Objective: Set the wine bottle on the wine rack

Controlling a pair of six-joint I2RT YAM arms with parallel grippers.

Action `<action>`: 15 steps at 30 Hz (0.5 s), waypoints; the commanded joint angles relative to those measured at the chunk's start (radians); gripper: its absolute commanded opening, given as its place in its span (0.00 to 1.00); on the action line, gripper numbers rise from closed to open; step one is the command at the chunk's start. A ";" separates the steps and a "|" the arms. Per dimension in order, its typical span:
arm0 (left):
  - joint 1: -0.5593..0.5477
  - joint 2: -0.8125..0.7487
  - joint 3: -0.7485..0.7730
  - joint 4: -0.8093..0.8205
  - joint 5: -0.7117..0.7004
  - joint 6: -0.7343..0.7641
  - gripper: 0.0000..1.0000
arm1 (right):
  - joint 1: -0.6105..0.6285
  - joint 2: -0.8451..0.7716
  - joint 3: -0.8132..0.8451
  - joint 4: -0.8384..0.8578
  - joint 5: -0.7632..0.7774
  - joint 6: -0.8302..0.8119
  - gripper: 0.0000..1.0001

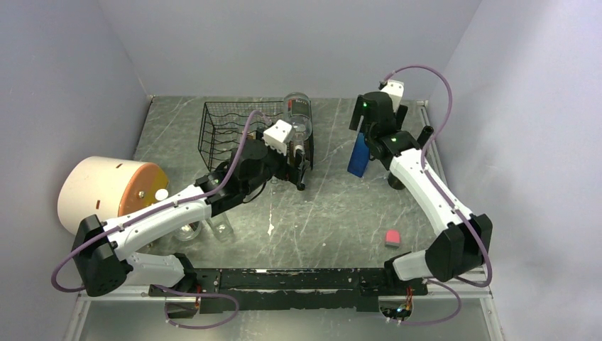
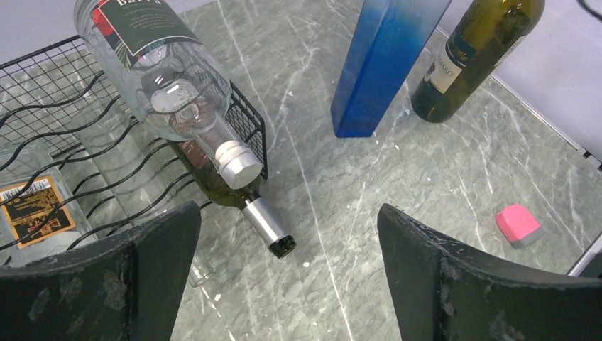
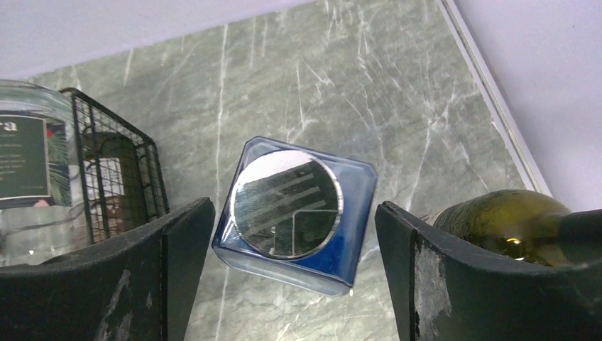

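Note:
The black wire wine rack (image 1: pixel 223 131) stands at the back centre. A clear bottle (image 2: pixel 163 71) lies tilted on its right end, and a dark bottle with a silver neck (image 2: pixel 263 224) pokes out below it. My left gripper (image 2: pixel 287 284) hangs open over bare table just in front of that neck, holding nothing. A tall blue square bottle (image 3: pixel 287 202) stands upright to the right of the rack. My right gripper (image 3: pixel 294 273) is above its silver cap, one finger on each side, with gaps showing on both. A green wine bottle (image 3: pixel 497 220) stands just right of the blue one.
A white drum with an orange face (image 1: pixel 106 192) lies at the left. Clear glasses (image 1: pixel 220 229) stand under the left arm. A pink block (image 1: pixel 392 238) sits near the right arm's base. Grey walls close in the table (image 1: pixel 326 213) on three sides.

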 commanded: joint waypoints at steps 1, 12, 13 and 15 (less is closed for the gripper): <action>0.001 -0.026 -0.009 0.030 -0.006 -0.005 0.98 | 0.020 0.031 0.025 -0.013 0.069 0.042 0.87; 0.001 -0.033 -0.017 0.038 -0.050 -0.029 0.99 | 0.050 0.033 0.061 -0.021 0.076 0.024 0.42; 0.001 -0.031 -0.016 0.041 -0.057 -0.036 0.99 | 0.055 0.017 0.065 -0.011 0.061 0.003 0.40; 0.001 -0.019 0.004 0.029 -0.038 -0.028 0.99 | 0.062 -0.021 0.073 0.000 -0.005 -0.048 0.37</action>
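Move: Standing between the right hand's open fingers, its top near their level, is the blue bottle; its middle is about 12 cm below this hand, some 1 cm ahead and 1 cm left. The green wine bottle stands roughly 14 cm to the right of the blue bottle and 4 cm nearer. The wine rack's middle is about 37 cm left of the right hand, 11 cm ahead and 20 cm down. From the left hand the blue bottle is some 14 cm ahead, 24 cm right, 13 cm below. Sinking about 2 cm over the top of the blue bottle, the right hand settles and shuts its fingers from nearly wide open to roughly two thirds, where they stop against the bottle's two sides and pinch it high up. The wrist keeps its slant, fingers pointing forward and somewhat down, and the hand then holds its height. ##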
